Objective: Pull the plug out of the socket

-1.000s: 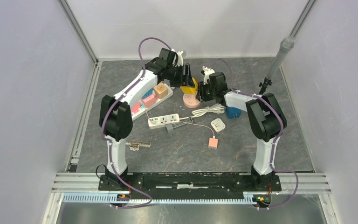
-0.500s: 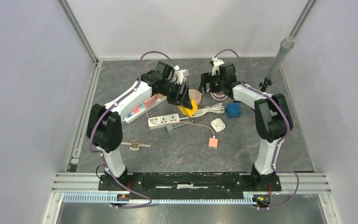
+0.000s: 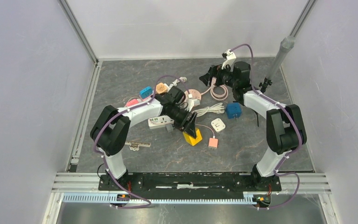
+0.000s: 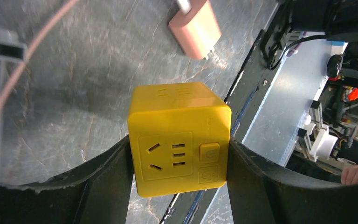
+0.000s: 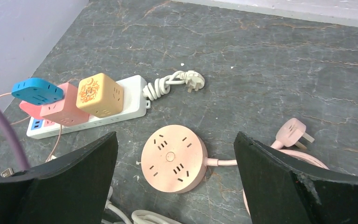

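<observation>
The plug is a yellow cube adapter [image 3: 194, 136] [image 4: 179, 137]. My left gripper [image 3: 190, 127] [image 4: 179, 145] is shut on it, a finger pressed to each side, low over the table's front middle. The cube is free of the socket, a round pink disc [image 3: 195, 94] [image 5: 174, 158] that lies flat at the back with its pink cord and plug [image 5: 294, 132] beside it. All of the disc's slots are bare. My right gripper [image 3: 213, 76] [image 5: 175, 140] hangs open above the disc and touches nothing.
A white power strip [image 5: 121, 109] carries blue, pink and orange cubes [image 5: 98, 94]. A second white strip [image 3: 160, 122], a coiled white cord [image 3: 209, 110], a blue adapter [image 3: 233, 110], a white adapter [image 3: 218, 124] and a small pink charger [image 3: 213, 143] lie mid-table. A grey pole [image 3: 279, 58] stands back right.
My left arm has carried the yellow cube off the pink socket and forward to the front middle. My right gripper has opened wide, let go and pulled back upward.
</observation>
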`<state>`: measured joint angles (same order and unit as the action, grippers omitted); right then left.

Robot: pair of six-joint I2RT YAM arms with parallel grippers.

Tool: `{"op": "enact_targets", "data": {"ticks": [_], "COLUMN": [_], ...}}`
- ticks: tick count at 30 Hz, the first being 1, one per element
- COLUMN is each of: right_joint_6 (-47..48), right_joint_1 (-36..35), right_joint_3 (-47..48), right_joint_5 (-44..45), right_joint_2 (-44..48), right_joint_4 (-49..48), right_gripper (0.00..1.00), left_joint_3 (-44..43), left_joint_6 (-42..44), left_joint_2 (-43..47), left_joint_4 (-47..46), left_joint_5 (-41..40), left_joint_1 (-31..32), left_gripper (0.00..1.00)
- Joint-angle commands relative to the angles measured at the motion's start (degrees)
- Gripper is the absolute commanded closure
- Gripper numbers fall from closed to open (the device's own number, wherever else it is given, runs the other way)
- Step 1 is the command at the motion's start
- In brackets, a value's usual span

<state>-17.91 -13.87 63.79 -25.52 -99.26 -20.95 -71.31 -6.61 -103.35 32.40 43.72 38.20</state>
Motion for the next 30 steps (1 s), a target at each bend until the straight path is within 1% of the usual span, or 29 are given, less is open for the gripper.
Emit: {"op": "enact_targets", "data": {"ticks": [1,3,4,5,7,9,11,12,16,20,24,26,28,30], "right_joint_6": [1.49,1.58,1.51,1.50,2.65,6.17,7.88,8.20,10.93,10.11,7.90,6.00,5.70,5.05], "right_joint_1": [-0.37,-0.46,-0.45,-0.46,-0.37,-0.26,-0.26,-0.29,-0.29,-0.37,-0.50,-0.81,-1.85,-3.00], "right_joint_3": [-0.57,-3.26,-3.57,-2.53,2.04,5.98,6.23,5.54,6.71,5.47,5.79,5.83,5.48,5.02], "right_joint_5": [-0.70,0.03,0.05,-0.28,-1.86,-4.06,-5.81,-6.09,-5.29,-2.52,2.26,2.36,3.54,4.92], "right_joint_2": [2.67,3.92,4.19,3.79,2.27,0.96,1.01,1.45,1.18,3.11,4.51,5.20,5.81,6.40], "right_joint_4": [-4.40,-8.19,-8.43,-6.70,-0.06,6.26,7.51,7.02,10.86,12.62,15.75,16.21,16.43,16.73], "right_gripper": [0.02,0.02,0.02,0.02,0.02,0.02,0.02,0.02,0.02,0.02,0.02,0.02,0.02,0.02], "left_joint_3": [2.90,2.76,2.52,2.41,2.55,2.73,2.83,2.75,3.94,2.75,0.72,-1.45,-1.64,-1.16], "left_joint_6": [-4.16,-4.91,-5.42,-6.30,-7.86,-8.79,-9.20,-9.21,-9.07,-8.39,-6.08,-4.65,-4.46,-4.93], "left_joint_2": [2.90,2.17,1.62,1.20,0.47,0.09,0.24,0.25,0.23,-0.06,2.58,4.64,8.10,11.24], "left_joint_4": [-6.73,-6.65,-6.56,-6.56,-6.56,-6.49,-6.32,-6.09,-6.96,-6.11,-3.97,-1.54,-1.76,-2.63], "left_joint_5": [1.54,0.26,-0.22,-0.57,-2.00,-3.13,-4.60,-5.26,-7.45,-9.37,-17.21,-20.64,-24.84,-27.33], "left_joint_1": [0.60,1.57,1.97,2.58,3.73,4.84,5.62,5.90,6.36,6.37,6.36,6.28,6.21,5.95], "left_gripper": [0.63,0.59,0.56,0.53,0.43,0.31,0.22,0.20,0.15,0.13,0.11,0.10,0.08,0.07]}}
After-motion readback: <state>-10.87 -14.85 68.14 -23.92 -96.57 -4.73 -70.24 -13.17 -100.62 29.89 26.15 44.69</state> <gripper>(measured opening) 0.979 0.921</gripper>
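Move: The left gripper still holds the yellow plug. The open table spot for it is about 4 cm back and 4 cm to the right of that hand, some 4 cm lower. The small pink charger lies 9 cm right and 4 cm back of the hand, the white square adapter 11 cm right and 3 cm ahead, the white power strip 14 cm left and 5 cm ahead. The spot lies roughly 28 cm back and 2 cm left of the right hand, well below it. Bring the left gripper with the yellow plug back about 3 cm, down some 2 cm and slightly right, to the bare table beside the pink charger. Open the fingers from around their hold to let the plug go, then draw the hand forward again about 3 cm, rising a little at the end as the wrist tilts some 10 degrees. ##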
